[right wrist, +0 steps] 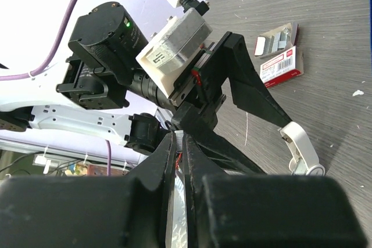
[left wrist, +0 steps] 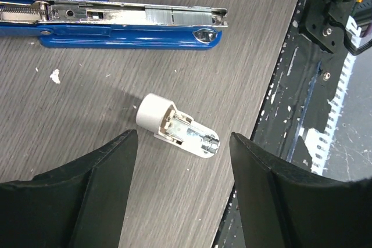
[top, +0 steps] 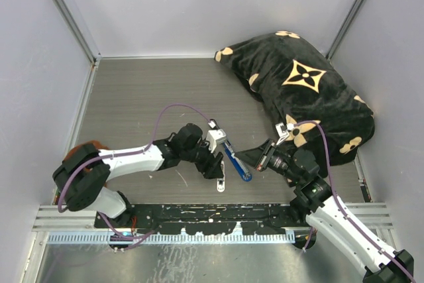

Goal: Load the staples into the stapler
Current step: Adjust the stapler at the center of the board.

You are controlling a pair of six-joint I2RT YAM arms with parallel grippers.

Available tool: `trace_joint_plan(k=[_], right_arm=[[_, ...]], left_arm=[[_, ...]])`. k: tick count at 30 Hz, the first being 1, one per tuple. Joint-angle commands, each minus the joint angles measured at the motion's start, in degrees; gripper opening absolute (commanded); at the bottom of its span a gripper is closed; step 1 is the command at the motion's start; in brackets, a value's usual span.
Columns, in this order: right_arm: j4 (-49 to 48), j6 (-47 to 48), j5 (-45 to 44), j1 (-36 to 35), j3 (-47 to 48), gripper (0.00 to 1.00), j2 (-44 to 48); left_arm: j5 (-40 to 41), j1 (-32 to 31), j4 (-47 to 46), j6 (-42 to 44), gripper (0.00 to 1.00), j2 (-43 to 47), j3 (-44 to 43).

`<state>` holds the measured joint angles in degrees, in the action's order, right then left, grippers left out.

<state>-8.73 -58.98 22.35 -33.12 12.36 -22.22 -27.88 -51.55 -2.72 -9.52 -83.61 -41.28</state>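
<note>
The stapler (left wrist: 116,24) lies opened on the table, a blue body with its silver inner channel facing up; from above it shows as a blue bar (top: 236,162) between the two arms. My left gripper (left wrist: 183,164) hovers open just near of it, its black fingers (left wrist: 110,178) either side of a small white oblong piece (left wrist: 177,127) and touching nothing. My right gripper (right wrist: 181,142) is shut on the staples (right wrist: 178,213), a thin silvery strip pinched between the fingers. In the top view the right gripper (top: 248,157) points at the stapler's middle.
A black cushion with a tan pattern (top: 305,91) fills the back right. A red-and-white cardboard box (right wrist: 282,67) lies beyond the left gripper with small metal bits (right wrist: 278,38) beside it. The white piece (top: 221,183) is close to the table's black front rail (top: 218,213).
</note>
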Motion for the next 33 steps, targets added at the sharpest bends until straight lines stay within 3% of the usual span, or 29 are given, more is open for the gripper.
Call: trace_joint_plan(k=[1,10,18,23,28,33], right_arm=[[-0.54,-1.03,-0.13,0.25,0.43,0.09,0.53],[-1.16,-0.93,0.61,0.25,0.89,0.10,-0.84],[-2.68,-1.40,1.47,0.29,0.10,0.10,-2.03],[-2.97,-0.84,1.03,0.30,-0.88,0.10,-2.70],[-3.22,-0.54,0.84,0.21,-1.80,0.10,-5.35],[-4.16,-2.02,-0.16,-0.68,-2.61,0.10,-9.82]], left_arm=[[-0.06,-0.25,-6.04,2.44,0.66,-2.17,-2.84],[-3.71,-0.15,-7.83,2.17,0.60,-7.66,-4.44],[-3.26,0.16,-7.52,2.21,0.32,-8.83,-5.08],[0.91,0.37,-3.55,3.49,0.13,-6.80,-4.06],[7.22,0.32,-5.02,-1.81,0.01,-1.35,1.15],[17.18,-0.62,-13.36,-13.53,0.00,5.56,9.87]])
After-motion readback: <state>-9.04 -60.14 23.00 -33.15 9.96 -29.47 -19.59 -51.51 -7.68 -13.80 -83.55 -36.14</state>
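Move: The small white stapler lies just below and beyond the left fingertips, about 1 cm back, 2 cm to the right and some 5 cm down. From the left hand, the opened blue stapler's middle is about 9 cm ahead and 5 cm right, and the red-and-white staple box about 10 cm ahead and 8 cm left, both around 6 cm lower. From the right hand, the white stapler is roughly 7 cm left, 1 cm back and 16 cm below. Down and to the right, with a little forward, the left hand eases about 3 cm onto the small white stapler, closes its fingers on the white-capped far end and pinches it. Keeping that grip, it swings back left some 3 cm at the same height, turning about 10 degrees counter-clockwise. The right hand, fingers still shut and empty, sinks about 5 cm, mostly late, tipping slightly downward. ##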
